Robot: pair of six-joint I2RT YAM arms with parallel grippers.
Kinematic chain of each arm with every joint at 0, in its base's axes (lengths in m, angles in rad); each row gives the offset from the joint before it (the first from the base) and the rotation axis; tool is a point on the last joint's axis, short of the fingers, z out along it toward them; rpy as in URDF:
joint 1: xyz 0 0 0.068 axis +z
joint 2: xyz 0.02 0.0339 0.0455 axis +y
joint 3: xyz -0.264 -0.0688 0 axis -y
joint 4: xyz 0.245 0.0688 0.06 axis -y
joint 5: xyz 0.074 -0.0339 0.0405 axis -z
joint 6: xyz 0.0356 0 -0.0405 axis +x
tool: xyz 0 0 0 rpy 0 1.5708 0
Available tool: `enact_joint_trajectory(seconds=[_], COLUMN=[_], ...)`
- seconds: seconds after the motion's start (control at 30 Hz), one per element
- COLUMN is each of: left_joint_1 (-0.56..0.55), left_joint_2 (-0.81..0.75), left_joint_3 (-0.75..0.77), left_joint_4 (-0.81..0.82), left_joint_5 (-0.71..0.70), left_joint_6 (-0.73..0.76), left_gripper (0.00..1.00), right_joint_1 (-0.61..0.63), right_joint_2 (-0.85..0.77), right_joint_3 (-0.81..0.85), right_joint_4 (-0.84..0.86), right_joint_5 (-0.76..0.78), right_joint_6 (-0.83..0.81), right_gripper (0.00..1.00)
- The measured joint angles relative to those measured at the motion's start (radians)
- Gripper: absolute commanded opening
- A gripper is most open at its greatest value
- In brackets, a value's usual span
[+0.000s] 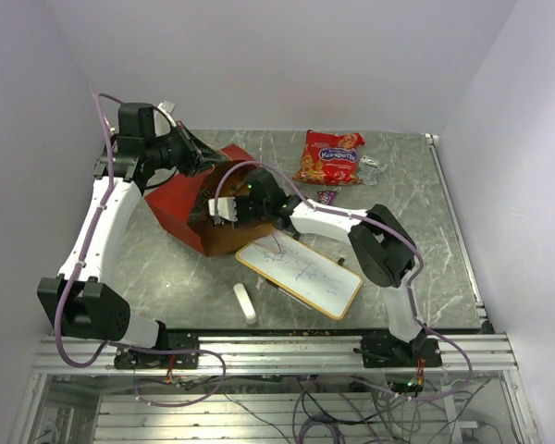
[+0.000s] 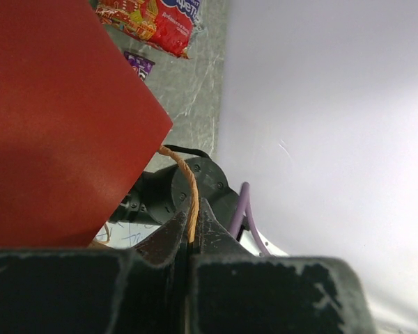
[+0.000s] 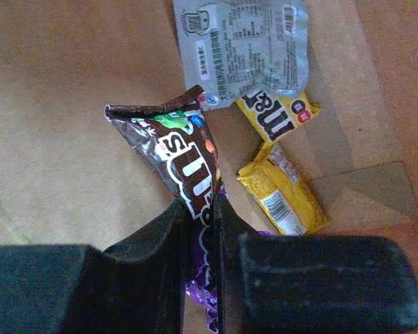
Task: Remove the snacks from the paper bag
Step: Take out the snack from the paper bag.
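Note:
The red paper bag (image 1: 180,199) lies on its side, its brown kraft mouth (image 1: 227,239) facing the near right. My left gripper (image 2: 190,229) is shut on the bag's twine handle (image 2: 191,191) at the bag's upper edge. My right arm (image 1: 259,205) reaches into the mouth. Inside, my right gripper (image 3: 202,209) is shut on a brown-and-purple candy pack (image 3: 177,149). Two yellow packs (image 3: 277,115) (image 3: 284,196) and a grey-silver wrapper (image 3: 244,45) lie on the kraft floor beyond it. Outside lie a red-orange snack bag (image 1: 330,157), a silvery wrapper (image 1: 372,168) and a purple pack (image 1: 326,196).
A white whiteboard (image 1: 301,275) lies just in front of the bag's mouth, under my right forearm. A small white eraser stick (image 1: 245,302) rests near the table's front edge. Walls close in at the left, back and right.

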Motion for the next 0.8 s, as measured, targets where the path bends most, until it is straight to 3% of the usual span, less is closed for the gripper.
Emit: enact_joint_trajectory(seconds=[0.23,0.57,0.8], left_joint_1=[0.000,0.000,0.000], left_joint_2=[-0.002,-0.002,-0.002], left_joint_3=[0.000,0.002,0.002], left_joint_4=[-0.025,-0.082,-0.091], left_joint_5=[-0.004,-0.009,-0.008], left_joint_6=[0.008,0.034,0.045], left_gripper=[0.07,0.07,0.07], right_joint_1=[0.000,0.000,0.008], right_joint_2=[0.138,0.278,0.278], right_joint_3=[0.126,0.239,0.239], right_joint_4=[0.032,0.068,0.071], right_joint_5=[0.048,0.102,0.043], right_joint_6=[0.045,0.084,0.029], right_gripper=[0.21,0.56,0.62])
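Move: My right hand is inside the bag with a brown-and-purple M&M's pack pinched in its fingertips. The spot on the bag's inner wall for it is about 5 cm ahead, 5 cm left and 7 cm below. A yellow M&M's pack lies roughly 9 cm ahead, 5 cm left and a little below my fingers' level, the grey packet some 12 cm ahead and 7 cm left. From my left hand, that spot is about 3 cm ahead, 8 cm left and far below. I push my right hand forward and down, about 5 cm each, and some 4 cm left, deeper into the bag towards the loose snacks. Partway there my fingers start to open, let go of the M&M's pack and spread to over half their range, while the hand eases back a centimetre at the end. My left hand keeps its pinch on the bag's handle cord, sinking barely 1.5 cm. ##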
